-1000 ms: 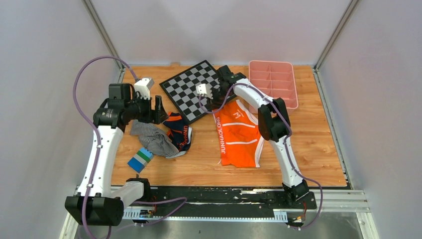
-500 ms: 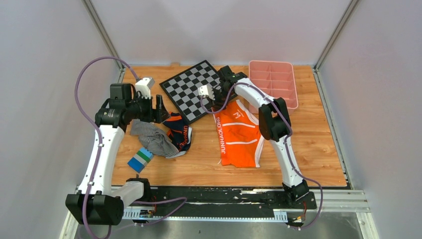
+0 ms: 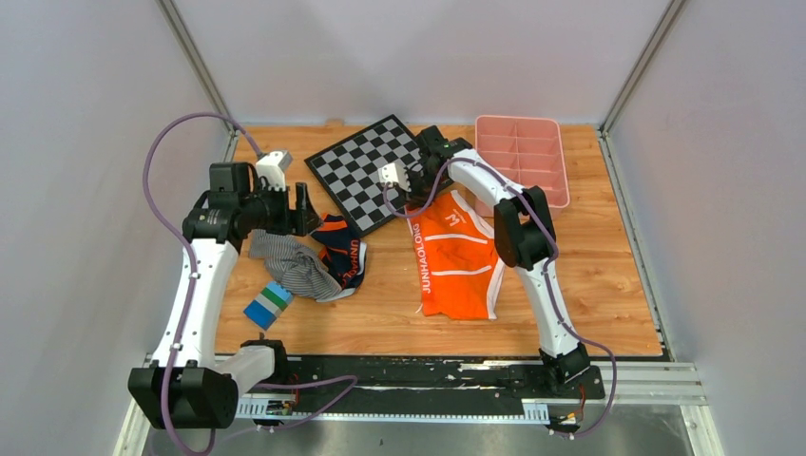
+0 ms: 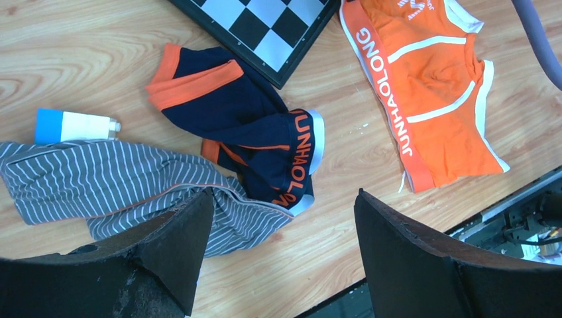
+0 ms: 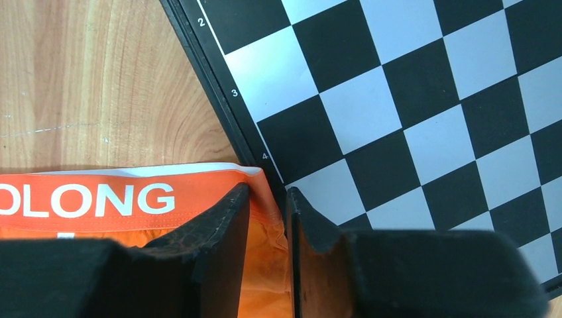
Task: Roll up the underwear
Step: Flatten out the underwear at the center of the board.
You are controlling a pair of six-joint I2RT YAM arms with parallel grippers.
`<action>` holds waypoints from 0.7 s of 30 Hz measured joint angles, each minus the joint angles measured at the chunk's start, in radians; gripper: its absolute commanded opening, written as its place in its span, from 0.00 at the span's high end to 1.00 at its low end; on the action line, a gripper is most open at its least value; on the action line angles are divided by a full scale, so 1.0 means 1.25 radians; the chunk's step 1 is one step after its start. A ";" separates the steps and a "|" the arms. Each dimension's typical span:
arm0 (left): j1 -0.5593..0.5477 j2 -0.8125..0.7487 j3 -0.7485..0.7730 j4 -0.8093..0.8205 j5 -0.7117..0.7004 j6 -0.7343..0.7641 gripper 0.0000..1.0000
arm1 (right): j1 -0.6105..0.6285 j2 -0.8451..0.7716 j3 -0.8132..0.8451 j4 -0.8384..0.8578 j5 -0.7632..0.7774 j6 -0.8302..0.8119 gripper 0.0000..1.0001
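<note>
The orange underwear (image 3: 456, 252) lies flat on the wooden table, right of centre, with its white-lettered waistband on the left. It also shows in the left wrist view (image 4: 431, 86) and in the right wrist view (image 5: 132, 199). My right gripper (image 3: 412, 198) sits at its far left corner, next to the chessboard edge. In the right wrist view this gripper (image 5: 266, 192) is closing on the waistband corner, with orange fabric in the narrowing gap. My left gripper (image 3: 306, 204) is open and empty. It hovers above the navy pair (image 4: 245, 126), and its jaws (image 4: 283, 193) stand wide apart.
A chessboard (image 3: 366, 171) lies at the back centre, touching the underwear's far corner (image 5: 411, 99). A pink divided tray (image 3: 522, 120) is at the back right. The navy pair (image 3: 342, 249), a grey striped garment (image 3: 290, 261) and a blue-white-green block (image 3: 267, 304) lie on the left.
</note>
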 measured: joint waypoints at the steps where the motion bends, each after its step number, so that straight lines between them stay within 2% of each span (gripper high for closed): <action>1: 0.002 0.000 0.000 0.001 0.000 0.000 0.15 | 0.000 0.000 -0.002 0.001 0.000 -0.002 0.71; 5: 0.007 -0.001 -0.001 0.001 0.000 0.000 0.15 | 0.005 -0.004 -0.020 0.005 0.003 -0.022 0.75; 14: 0.009 -0.027 -0.020 0.007 -0.006 0.000 0.16 | 0.016 -0.023 -0.034 0.010 0.016 -0.011 1.00; 21: 0.009 -0.020 -0.054 0.048 0.012 -0.014 0.20 | 0.016 -0.120 -0.092 0.045 0.021 0.089 1.00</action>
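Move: The far-left waistband corner of the orange underwear lies right under the right hand's fingertips, about 1 cm below and against the near edge of the chessboard, with the body of the underwear centred some 14 cm back and 10 cm to the right. The chessboard's middle is roughly 8 cm ahead of that hand and 6 cm to its left. From the left hand, the waistband corner is about 14 cm ahead, 22 cm to the right and 20 cm down. The right hand first settles about half a centimetre lower and slightly back at the chessboard's edge while its partly open fingers close, pinching the far-left waistband corner of the orange underwear between their tips. It then rises ever faster, about 4.5 cm from its lowest point, drawing back towards its base by 1 to 1.5 cm overall, with the fingers shut on the corner. ##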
